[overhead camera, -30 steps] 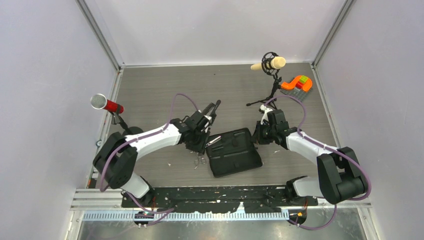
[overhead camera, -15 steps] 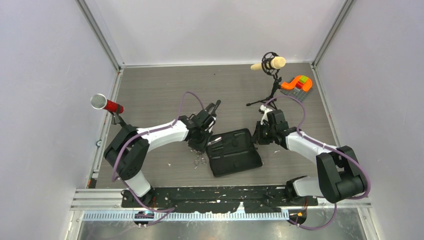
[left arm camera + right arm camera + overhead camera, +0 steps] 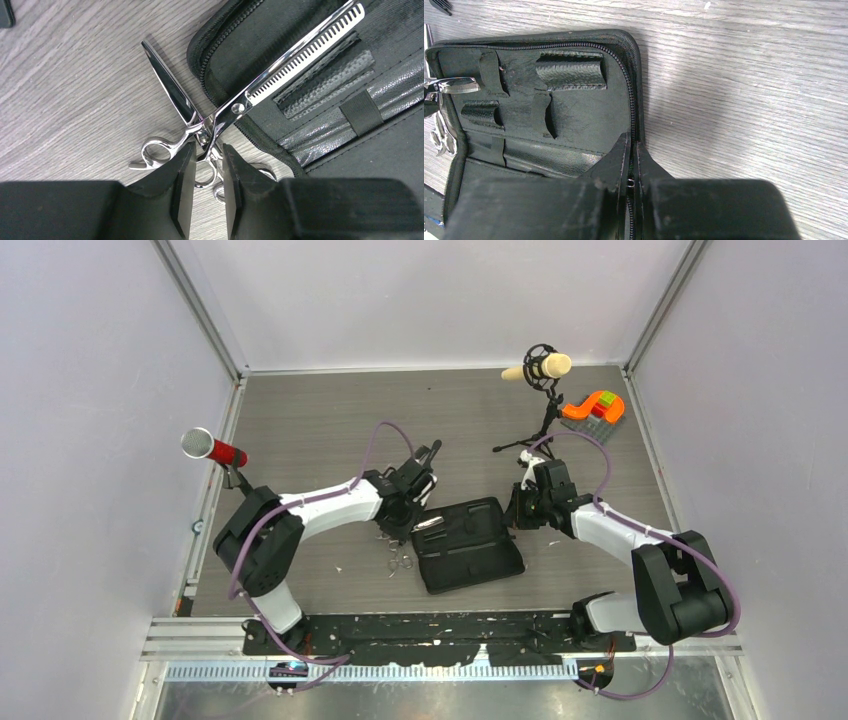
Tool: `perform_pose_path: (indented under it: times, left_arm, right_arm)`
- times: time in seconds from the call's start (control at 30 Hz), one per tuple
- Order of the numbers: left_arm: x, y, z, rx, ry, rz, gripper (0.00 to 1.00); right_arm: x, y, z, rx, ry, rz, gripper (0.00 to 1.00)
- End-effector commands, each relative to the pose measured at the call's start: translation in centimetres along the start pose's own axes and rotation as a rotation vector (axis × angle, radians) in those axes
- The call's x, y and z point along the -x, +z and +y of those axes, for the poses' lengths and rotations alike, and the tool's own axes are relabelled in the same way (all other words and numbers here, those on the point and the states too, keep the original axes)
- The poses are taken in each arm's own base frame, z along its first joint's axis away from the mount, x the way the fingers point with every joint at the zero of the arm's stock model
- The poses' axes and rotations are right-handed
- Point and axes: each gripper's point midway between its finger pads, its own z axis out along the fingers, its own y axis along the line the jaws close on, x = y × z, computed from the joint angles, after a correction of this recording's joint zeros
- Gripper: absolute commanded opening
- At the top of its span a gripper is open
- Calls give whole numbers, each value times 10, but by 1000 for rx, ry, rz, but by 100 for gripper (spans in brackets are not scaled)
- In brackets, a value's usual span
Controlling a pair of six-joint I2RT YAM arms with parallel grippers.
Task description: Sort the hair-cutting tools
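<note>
Two closed pairs of silver scissors [image 3: 220,112] lie crossed, the toothed pair [image 3: 305,47] across the edge of the black zippered case [image 3: 325,115] and the plain pair on the wood. My left gripper [image 3: 206,150] stands over their handles, jaws narrowly open with a finger ring [image 3: 207,177] between the pads, and I see no contact. From above, the left gripper [image 3: 404,520] is at the case's [image 3: 468,543] left edge, with the rings [image 3: 400,562] just in front. My right gripper [image 3: 631,145] is shut on the case's zippered right edge [image 3: 636,100]. A black comb [image 3: 430,453] lies beyond the left gripper.
A red microphone [image 3: 212,449] stands at the left edge of the table. A cream microphone on a tripod [image 3: 540,368] stands at the back right, close behind my right arm. An orange and green block [image 3: 594,406] lies in the back right corner. Walls enclose three sides.
The left gripper has shifted slightly right toward the case and its jaws have narrowed around the scissors' handles. The right arm and the case have not moved.
</note>
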Motion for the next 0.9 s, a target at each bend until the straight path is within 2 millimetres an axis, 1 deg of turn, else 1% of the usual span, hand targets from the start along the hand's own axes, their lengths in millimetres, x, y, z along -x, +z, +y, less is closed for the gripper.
perform_pose_path:
  times: [0.0, 0.13, 0.27, 0.4, 0.5, 0.63, 0.87]
  left_arm:
    - [14, -7, -5, -1, 59, -36, 18]
    - [13, -4, -12, -8, 106, -34, 8]
    - [12, -1, -14, -6, 133, -29, 0]
    - [14, -4, -15, 6, 194, -40, 0]
    - [14, -8, -12, 34, 216, -25, 0]
    - [13, -15, -8, 63, 201, 13, 0]
    - [2, -30, 6, 148, 169, 88, 0]
  right_arm:
    - [18, -1, 6, 11, -25, -42, 8]
    - [18, -1, 7, 12, -27, -43, 8]
    - [18, -1, 7, 12, -28, -45, 8]
    - [19, -2, 7, 16, -29, -46, 8]
    - [19, -2, 8, 17, -30, -47, 8]
    - [20, -3, 8, 18, -31, -51, 8]
    - [20, -3, 8, 19, -31, -50, 8]
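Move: The thinning scissors lie almost under the left hand, their middle about 2 cm ahead, 3 cm to the right and 1 cm lower, with the handle shank between the open fingers. The plain scissors cross beneath them, their middle about 1 cm below the hand. The black case's middle is some 12 cm to the right and 1 cm back; the handled comb is about 12 cm ahead and 4 cm right. From the right hand, the thinning scissors are roughly 18 cm to the left, level. The thinning scissors' shank just behind the pivot gets pinched as the left fingers close fully, the hand edging about 1 cm to the right and turning some 10 degrees clockwise. Then it rises about 1.5 cm, easing slightly back left while its left side tips up a little. The right hand stays put, still pinching the case's right edge. ##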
